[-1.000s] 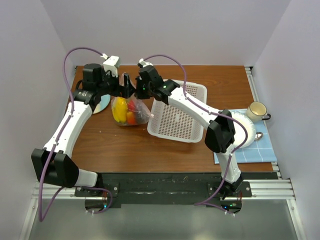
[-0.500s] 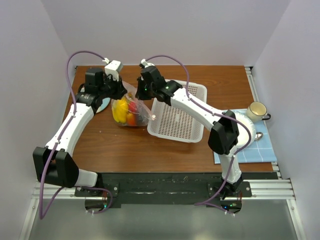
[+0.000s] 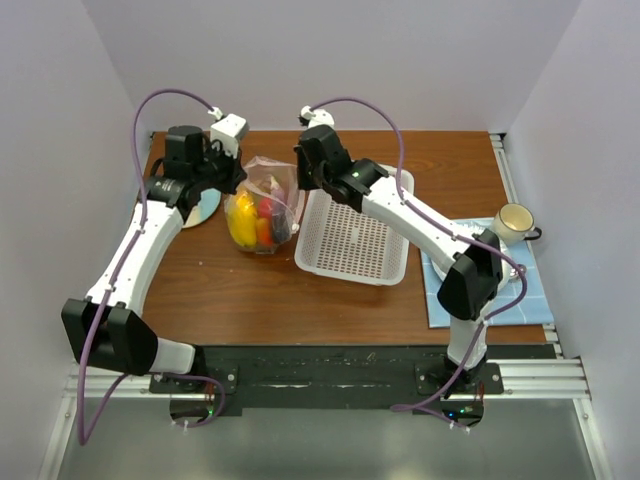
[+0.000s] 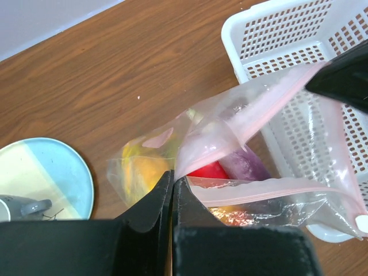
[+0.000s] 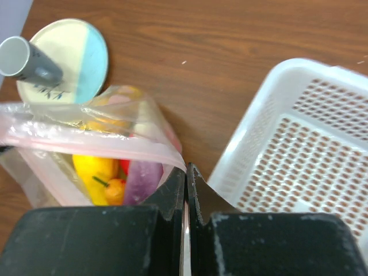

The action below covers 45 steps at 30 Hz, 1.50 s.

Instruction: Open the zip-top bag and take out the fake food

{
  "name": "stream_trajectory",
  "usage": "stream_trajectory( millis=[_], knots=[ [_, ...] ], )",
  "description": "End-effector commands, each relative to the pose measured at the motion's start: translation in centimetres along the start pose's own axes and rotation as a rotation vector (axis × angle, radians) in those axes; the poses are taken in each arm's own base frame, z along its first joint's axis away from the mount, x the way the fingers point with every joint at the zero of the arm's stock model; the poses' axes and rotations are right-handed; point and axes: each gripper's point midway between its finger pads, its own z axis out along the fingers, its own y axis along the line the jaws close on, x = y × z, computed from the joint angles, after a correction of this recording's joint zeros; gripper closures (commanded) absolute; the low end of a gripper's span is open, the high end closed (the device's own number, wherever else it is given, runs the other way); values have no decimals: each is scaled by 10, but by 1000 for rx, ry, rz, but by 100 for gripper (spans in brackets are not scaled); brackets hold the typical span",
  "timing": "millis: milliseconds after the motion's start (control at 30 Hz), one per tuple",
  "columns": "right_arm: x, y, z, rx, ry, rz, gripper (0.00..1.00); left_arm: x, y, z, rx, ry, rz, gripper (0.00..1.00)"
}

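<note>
The clear zip-top bag [image 3: 258,178] stands on the table left of the white basket, its pink zipper strip [image 4: 270,98] pulled apart and the mouth gaping. My left gripper [image 3: 238,176] is shut on the bag's left lip [image 4: 198,150]; my right gripper [image 3: 299,180] is shut on the opposite lip [image 5: 164,154]. Between the two lips, the fake food lies inside the bag: a red fruit [image 4: 210,171], a purple eggplant [image 5: 142,177], a yellow piece [image 5: 95,167] and a small orange one [image 5: 115,190].
A white perforated basket [image 3: 355,240] sits just right of the bag. A blue and yellow plate [image 3: 207,206] with a grey cup [image 5: 26,59] lies to the left. At far right are a mug [image 3: 513,221] and a white dish on a blue cloth [image 3: 530,300].
My left gripper went from open to shut on the bag's left lip. The right gripper drew back to the right with its lip, and the bag's mouth spread open.
</note>
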Motion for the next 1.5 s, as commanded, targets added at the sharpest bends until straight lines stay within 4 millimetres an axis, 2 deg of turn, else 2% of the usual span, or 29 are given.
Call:
stream_trajectory(
  millis=[0,100,167,200,300,433,467,567,600,700,733,767,800,900,933,967,1033,1133,1200,1267,1333,1367,1400,1433,1467],
  knots=[
    [-26,-33,-28,127,-92,-59,100,-21,9,-9,-29,-31,79,100],
    [-17,-44,-29,173,-68,-71,100,-22,6,-8,-6,-32,84,100],
    [-14,-43,-33,167,-58,-77,85,-21,4,-8,7,-24,83,100],
    [-15,-41,-35,157,-61,-82,72,-25,4,-9,6,-29,93,100],
    [-26,-21,-46,87,-90,-73,64,-31,9,-15,-14,-24,133,100],
    [-42,7,-52,-25,-102,-44,63,-42,27,-35,-89,-6,215,100],
    [-46,19,-54,-70,-104,-43,64,-48,32,-45,-102,-4,252,100],
    [-50,36,-55,-137,-98,-23,65,-52,54,-72,-152,24,309,100],
    [-47,44,-57,-175,-84,-22,65,-50,64,-81,-171,43,315,100],
    [-41,54,-59,-237,-66,-1,65,-40,63,-103,-150,113,382,100],
    [-33,53,-55,-234,-56,-3,65,-34,71,-112,-176,139,389,100],
    [-30,52,-55,-231,-49,-2,64,-22,70,-117,-166,183,413,100],
    [-24,49,-53,-224,-36,-8,61,-20,68,-124,-173,188,427,100],
    [8,24,-38,-127,28,-47,57,3,62,-129,-148,244,445,100],
    [29,12,-31,-86,69,-67,57,9,59,-129,-130,252,443,100],
    [39,5,-28,-68,88,-74,58,20,55,-126,-105,277,437,100],
    [65,-5,-23,-54,131,-75,58,28,48,-119,-50,281,423,100],
    [74,-13,-30,-52,127,-59,60,45,33,-101,64,290,378,100],
    [64,-11,-38,-68,83,-41,59,53,27,-87,119,303,345,100],
    [46,-2,-58,-137,31,-13,58,60,22,-77,158,315,308,100],
    [32,16,-72,-227,-18,27,58,68,18,-65,188,321,284,100],
    [23,27,-85,-281,-43,72,58,69,11,-60,205,320,278,100],
    [12,44,-95,-369,-81,95,58,71,8,-55,215,322,273,100],
    [17,56,-101,-416,-82,100,58,75,4,-51,222,320,267,100],
    [12,65,-110,-451,-102,114,57,77,-1,-47,238,324,270,100]
  ],
)
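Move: Both my hands still pinch the bag's rim. The fake food sits about 6 cm back, 4 cm to the right and 13 cm below my left hand, with the round plate some 13 cm left of that hand and 3 cm back. From my right hand the food is roughly 8 cm back, 12 cm left and 13 cm below; the white basket's middle is 8 cm back and 13 cm right. I open my right fingers partway and let go of the rim; that hand dips and rises, ending some 9 cm back and 3 cm lower, over the basket's left part. My left hand keeps its pinch, sweeps about 10 cm left and up, then back, then down with a little return right, its left side rolled up some 20 degrees. ##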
